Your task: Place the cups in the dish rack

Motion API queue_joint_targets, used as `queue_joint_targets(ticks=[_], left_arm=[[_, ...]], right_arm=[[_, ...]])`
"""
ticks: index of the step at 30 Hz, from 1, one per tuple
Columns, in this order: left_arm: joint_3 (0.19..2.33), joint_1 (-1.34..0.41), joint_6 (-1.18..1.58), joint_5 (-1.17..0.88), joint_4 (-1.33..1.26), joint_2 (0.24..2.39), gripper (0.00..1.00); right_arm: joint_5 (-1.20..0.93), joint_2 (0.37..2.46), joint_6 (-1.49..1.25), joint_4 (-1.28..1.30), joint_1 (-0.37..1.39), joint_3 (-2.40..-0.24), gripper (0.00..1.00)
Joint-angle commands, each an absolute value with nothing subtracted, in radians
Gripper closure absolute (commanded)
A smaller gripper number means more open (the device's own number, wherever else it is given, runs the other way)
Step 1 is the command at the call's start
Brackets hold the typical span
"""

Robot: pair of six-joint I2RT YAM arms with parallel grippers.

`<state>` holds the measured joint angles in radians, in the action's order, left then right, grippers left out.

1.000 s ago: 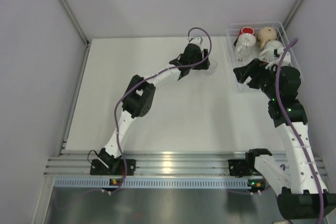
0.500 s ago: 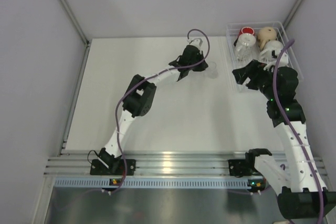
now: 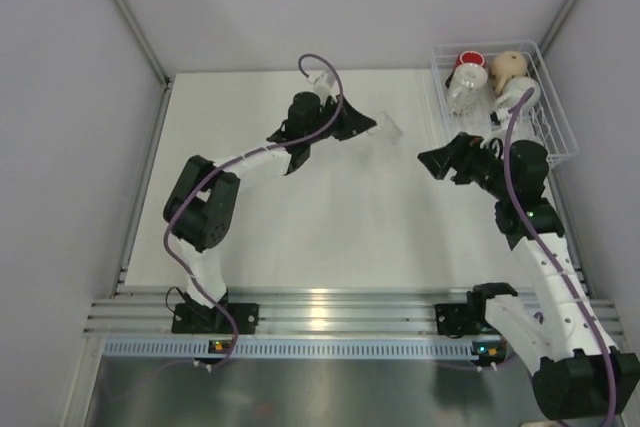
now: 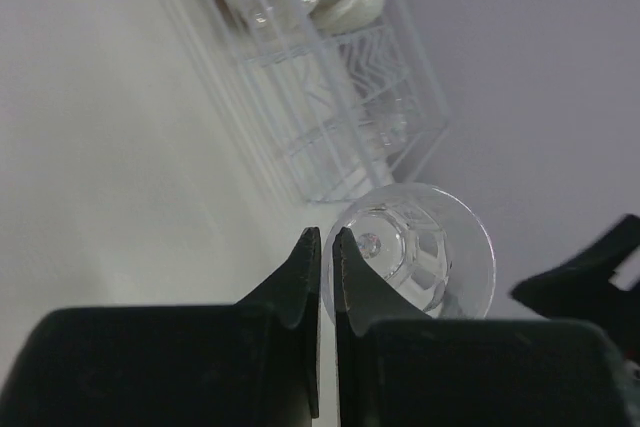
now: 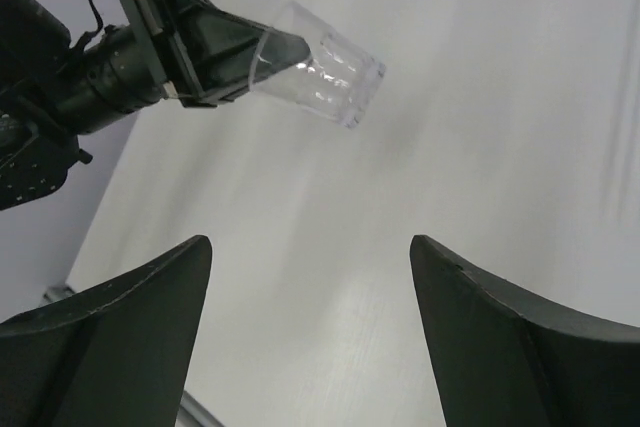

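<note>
A clear glass tumbler hangs on its side above the table, its base pointing right. My left gripper is shut on its rim, one finger inside the glass and one outside. The right wrist view shows the same tumbler pinched by the left gripper. My right gripper stands open and empty to the right of the tumbler, over bare table. The dish rack at the back right holds a red cup, a beige mug, a glass tumbler and a white mug.
Grey walls close in the white table on the left, back and right. The rack's wire side lies ahead of the held glass in the left wrist view. An aluminium rail runs along the near edge.
My left gripper shut on the tumbler's rim, raised it off the table and swung it left, tipping it sideways. The right arm drew left, away from the rack.
</note>
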<state>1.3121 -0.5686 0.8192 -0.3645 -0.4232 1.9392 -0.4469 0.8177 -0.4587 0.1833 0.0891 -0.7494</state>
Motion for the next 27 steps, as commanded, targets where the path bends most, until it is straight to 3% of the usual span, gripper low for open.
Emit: queue_joint_targets(ticks=[1, 6, 8, 13, 21, 27], left_arm=[[1.191, -0.554, 1.068, -0.512, -0.817, 1.784, 1.00], [1.030, -0.534, 1.368, -0.589, -1.159, 1.694, 1.00], [1.019, -0.535, 1.462, -0.606, -1.226, 1.678, 1.00], [0.959, -0.557, 1.575, -0.578, -1.288, 1.611, 1.00], [0.988, -0.618, 1.672, -0.567, -1.333, 1.614, 1.00], [0.997, -0.667, 1.677, -0.548, -1.342, 1.625, 1.00]], right_arm=[[-0.656, 0.772, -0.575, -0.056, 0.101, -0.684, 0.19], [-0.738, 0.741, -0.806, -0.430, 0.107, -0.554, 0.19], [-0.733, 0.730, -0.816, -0.471, 0.126, -0.551, 0.19], [-0.683, 0.687, -0.663, -0.420, 0.184, -0.615, 0.17], [-0.627, 0.706, -0.646, -0.560, 0.264, -0.638, 0.15], [-0.581, 0.750, -0.509, -0.451, 0.327, -0.738, 0.16]])
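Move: The left fingers already pinch the clear glass by its rim, with its middle about 4 cm right, 1 cm ahead and 2 cm below them. The open right gripper waits some 13 cm back, 14 cm right and 6 cm above the left hand. From the right hand the glass lies about 14 cm ahead, 10 cm left and 8 cm lower; the dish rack's middle is roughly 27 cm ahead, 17 cm right and 20 cm below. Still pinching the glass rim, the left hand lifts about 19 cm and draws back 16 cm, tipping its fingers upward and swinging them clockwise to offer the glass base to the right gripper. The right hand comes towards the glass, first left and slightly back, then mostly up, about 11 cm overall, its wide-open fingers tilting up and turning counter-clockwise. ##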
